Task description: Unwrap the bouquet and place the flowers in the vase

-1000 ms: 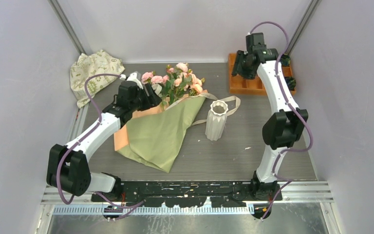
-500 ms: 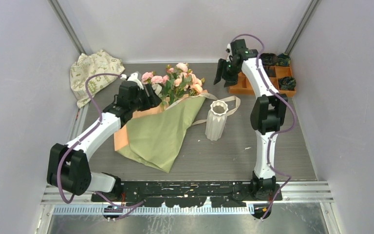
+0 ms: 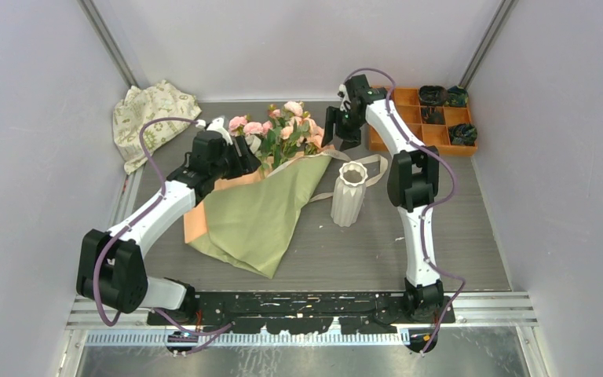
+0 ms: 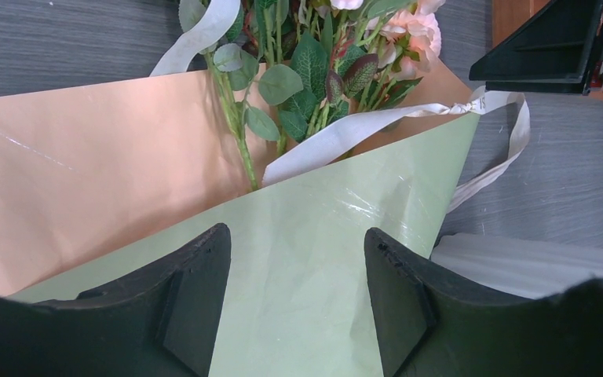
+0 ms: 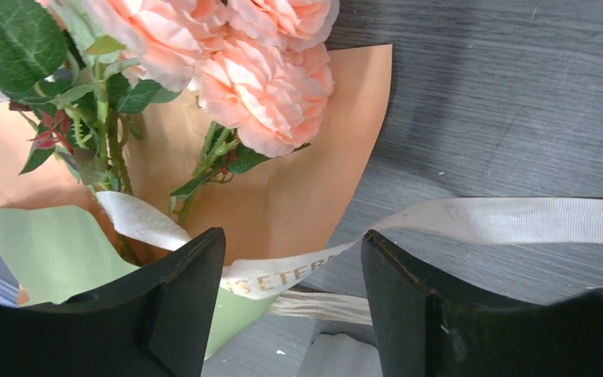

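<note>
The bouquet (image 3: 259, 208) lies on the table, its paper cone olive-green outside and orange inside, with a cream ribbon (image 5: 283, 275) loose across its mouth. Pink and peach flowers (image 3: 286, 129) with green leaves stick out at the far end. My left gripper (image 3: 250, 161) hovers open over the green paper (image 4: 306, 220) with nothing between its fingers. Just right of the blooms (image 5: 267, 86), my right gripper (image 3: 330, 138) stands open above the ribbon and holds nothing. The white ribbed vase (image 3: 351, 192) stands upright right of the bouquet.
A cream patterned cloth (image 3: 151, 118) lies bunched in the far left corner. An orange compartment tray (image 3: 408, 133) with dark items sits at the far right. Ribbon tails (image 3: 373, 169) trail on the table behind the vase. Walls close in on three sides.
The right arm has swung left from the orange tray to the flowers' right side, and its jaws have widened. The left arm and the bouquet have not moved.
</note>
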Robot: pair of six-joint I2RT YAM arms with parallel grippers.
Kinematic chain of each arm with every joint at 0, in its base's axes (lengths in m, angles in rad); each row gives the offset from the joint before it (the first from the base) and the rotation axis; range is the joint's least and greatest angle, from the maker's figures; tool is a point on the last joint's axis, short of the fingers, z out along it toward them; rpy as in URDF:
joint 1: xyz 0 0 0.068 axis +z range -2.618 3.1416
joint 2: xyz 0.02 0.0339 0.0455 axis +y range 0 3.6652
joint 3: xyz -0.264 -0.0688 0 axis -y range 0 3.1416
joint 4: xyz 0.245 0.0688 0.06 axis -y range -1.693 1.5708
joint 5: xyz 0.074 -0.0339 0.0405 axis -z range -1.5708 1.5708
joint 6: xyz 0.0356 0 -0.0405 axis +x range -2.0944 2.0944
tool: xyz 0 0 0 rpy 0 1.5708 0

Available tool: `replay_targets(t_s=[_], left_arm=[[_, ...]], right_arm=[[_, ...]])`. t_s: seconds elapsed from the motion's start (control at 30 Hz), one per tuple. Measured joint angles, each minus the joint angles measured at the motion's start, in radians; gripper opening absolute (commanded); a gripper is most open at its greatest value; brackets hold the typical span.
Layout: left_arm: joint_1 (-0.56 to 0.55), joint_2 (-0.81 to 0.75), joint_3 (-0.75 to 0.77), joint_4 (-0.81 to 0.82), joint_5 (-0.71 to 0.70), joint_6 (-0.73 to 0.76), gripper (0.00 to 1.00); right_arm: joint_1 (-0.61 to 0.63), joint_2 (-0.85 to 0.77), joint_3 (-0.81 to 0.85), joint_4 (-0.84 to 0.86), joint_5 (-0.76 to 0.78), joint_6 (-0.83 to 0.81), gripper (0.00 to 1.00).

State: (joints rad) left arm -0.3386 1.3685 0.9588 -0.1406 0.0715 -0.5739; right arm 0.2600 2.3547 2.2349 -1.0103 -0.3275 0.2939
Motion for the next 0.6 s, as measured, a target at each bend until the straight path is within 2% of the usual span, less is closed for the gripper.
replay_targets(t_s=[0.1,0.3,0.53,0.6], left_arm=[[0.0,0.0,0.0,0.0,0.0,0.006,0.64],[0.0,0.011,0.0,0.0,0.001,0.006,0.63],[0.0,0.015,-0.008,0.001,0.001,0.006,0.63],[0.0,0.015,-0.011,0.001,0.001,0.006,0.63]], right_arm=[[0.0,0.014,0.0,0.003,-0.001,0.001,0.66],[0.0,0.02,-0.001,0.013,-0.004,0.001,0.36],[0.0,0.02,-0.035,0.032,-0.006,0.003,0.11],[0.0,0.02,-0.052,0.037,-0.005,0.004,0.07]])
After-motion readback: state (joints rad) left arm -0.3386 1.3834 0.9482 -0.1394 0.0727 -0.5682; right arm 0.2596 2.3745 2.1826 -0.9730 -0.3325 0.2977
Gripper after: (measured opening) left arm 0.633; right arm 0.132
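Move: Right beneath the right hand's spread fingers, about 3 cm down and 1 cm nearer the base, the ribbon crosses the unwrapped paper's right corner. The flower heads lie some 11 cm to the left and 4 cm farther out. The vase stands about 16 cm nearer the base and 3 cm right of the hand. From the idle left hand, this ribbon stretch is roughly 20 cm right, 8 cm ahead and 11 cm lower. Sinking about 2.5 cm almost straight down onto the ribbon by the paper's corner, the right hand brings its wide-open fingers nearly shut across it. It drops a little first, hangs there as the fingers start in, then sinks on while they finish; the wrist keeps its slanted, downward aim. ##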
